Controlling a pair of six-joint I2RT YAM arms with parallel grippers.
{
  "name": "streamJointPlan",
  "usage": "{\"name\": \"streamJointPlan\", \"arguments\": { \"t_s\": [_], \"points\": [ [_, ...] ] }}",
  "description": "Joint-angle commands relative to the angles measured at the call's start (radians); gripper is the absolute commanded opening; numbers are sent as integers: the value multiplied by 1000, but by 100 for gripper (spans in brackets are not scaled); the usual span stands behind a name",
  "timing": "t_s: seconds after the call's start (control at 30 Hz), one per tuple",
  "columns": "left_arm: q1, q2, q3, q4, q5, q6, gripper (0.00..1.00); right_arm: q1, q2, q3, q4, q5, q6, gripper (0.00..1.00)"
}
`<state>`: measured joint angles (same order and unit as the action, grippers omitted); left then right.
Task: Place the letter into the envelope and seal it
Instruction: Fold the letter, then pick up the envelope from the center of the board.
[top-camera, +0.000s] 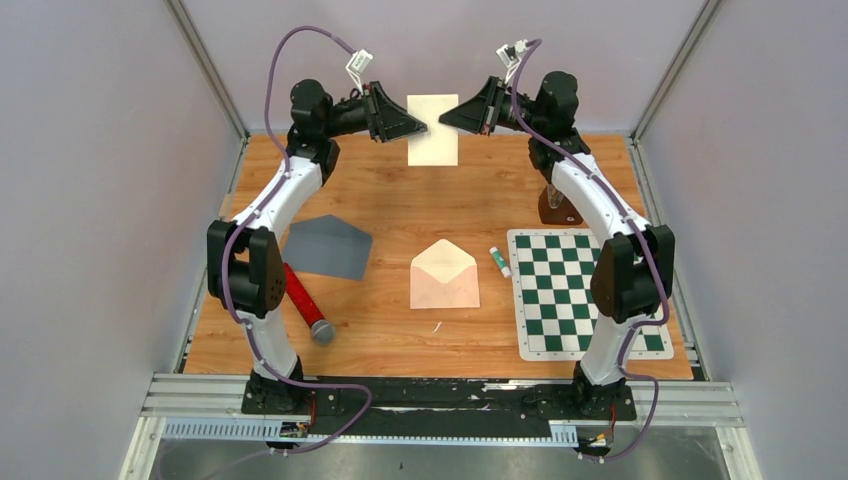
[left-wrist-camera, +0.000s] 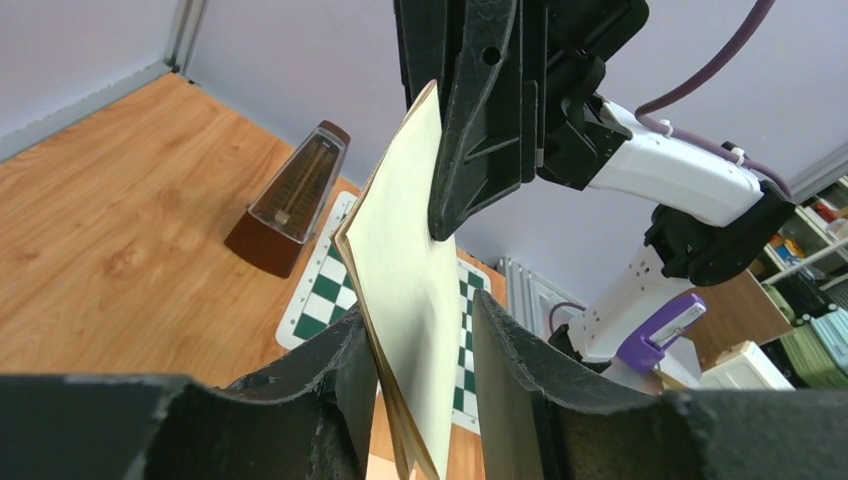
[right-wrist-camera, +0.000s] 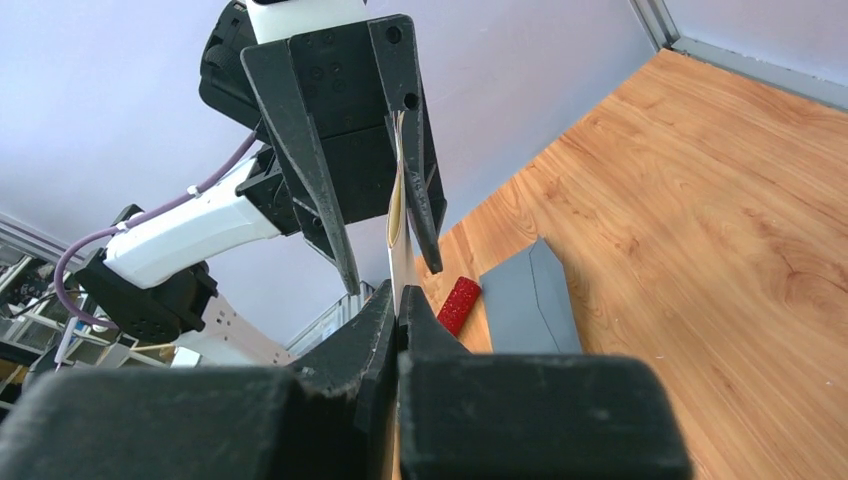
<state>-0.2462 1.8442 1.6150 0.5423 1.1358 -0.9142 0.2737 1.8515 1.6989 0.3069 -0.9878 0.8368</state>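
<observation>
A cream folded letter (top-camera: 432, 130) hangs upright in the air over the back of the table. My right gripper (top-camera: 442, 120) is shut on its right edge; in the right wrist view the jaws (right-wrist-camera: 397, 295) pinch the sheet (right-wrist-camera: 398, 215). My left gripper (top-camera: 425, 128) straddles the opposite edge with its jaws apart. In the left wrist view the letter (left-wrist-camera: 410, 270) stands between the fingers (left-wrist-camera: 420, 315), close to the left one. The pale pink envelope (top-camera: 444, 275) lies mid-table with its flap open, well below and in front of both grippers.
A grey envelope (top-camera: 328, 245) and a red glitter cylinder (top-camera: 305, 300) lie at the left. A glue stick (top-camera: 499, 261) rests beside a green chessboard mat (top-camera: 585, 290) at the right. A brown metronome (top-camera: 558, 205) stands behind the mat.
</observation>
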Motion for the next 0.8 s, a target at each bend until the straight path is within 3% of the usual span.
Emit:
{"name": "streamJointPlan", "arguments": {
  "t_s": [0.0,0.43,0.53,0.63,0.77],
  "points": [
    [2,0,31,40,10,-28,44,2,1,36,39,31,14,0],
    [18,11,31,7,-3,-49,15,3,-2,24,36,32,-5,2],
    [23,7,26,-13,0,-36,1,3,6,24,25,10,-34,22],
    [44,-15,0,-75,-2,9,0,-2,12,13,-20,-68,-165,41],
    [116,-96,-57,-253,-17,138,0,-10,34,-22,-192,-113,-409,52]
  ]
}}
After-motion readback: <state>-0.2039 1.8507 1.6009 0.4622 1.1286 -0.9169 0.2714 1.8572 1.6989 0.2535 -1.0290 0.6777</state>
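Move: The folded letter hangs between the two hands, pinched by the right one. Its middle is about 3 cm right of the left hand and 4 cm left of the right hand, roughly level with both, and its left part already stands between the left hand's half-open fingers. From the left hand, the peach envelope lies some 15 cm back, 6 cm right and 38 cm down; the glue stick is about 10 cm back and 18 cm right, the grey envelope 6 cm back and 21 cm left. The left fingers shut on the letter's left part while the right hand keeps its pinch and barely moves. Only once the left grip has closed do the right fingers open to about half, and the right hand dips some 1.5 cm. The left hand eases about 1.5 cm each left, forward and down, its wrist tilting slightly, drawing the letter out towards the left. ##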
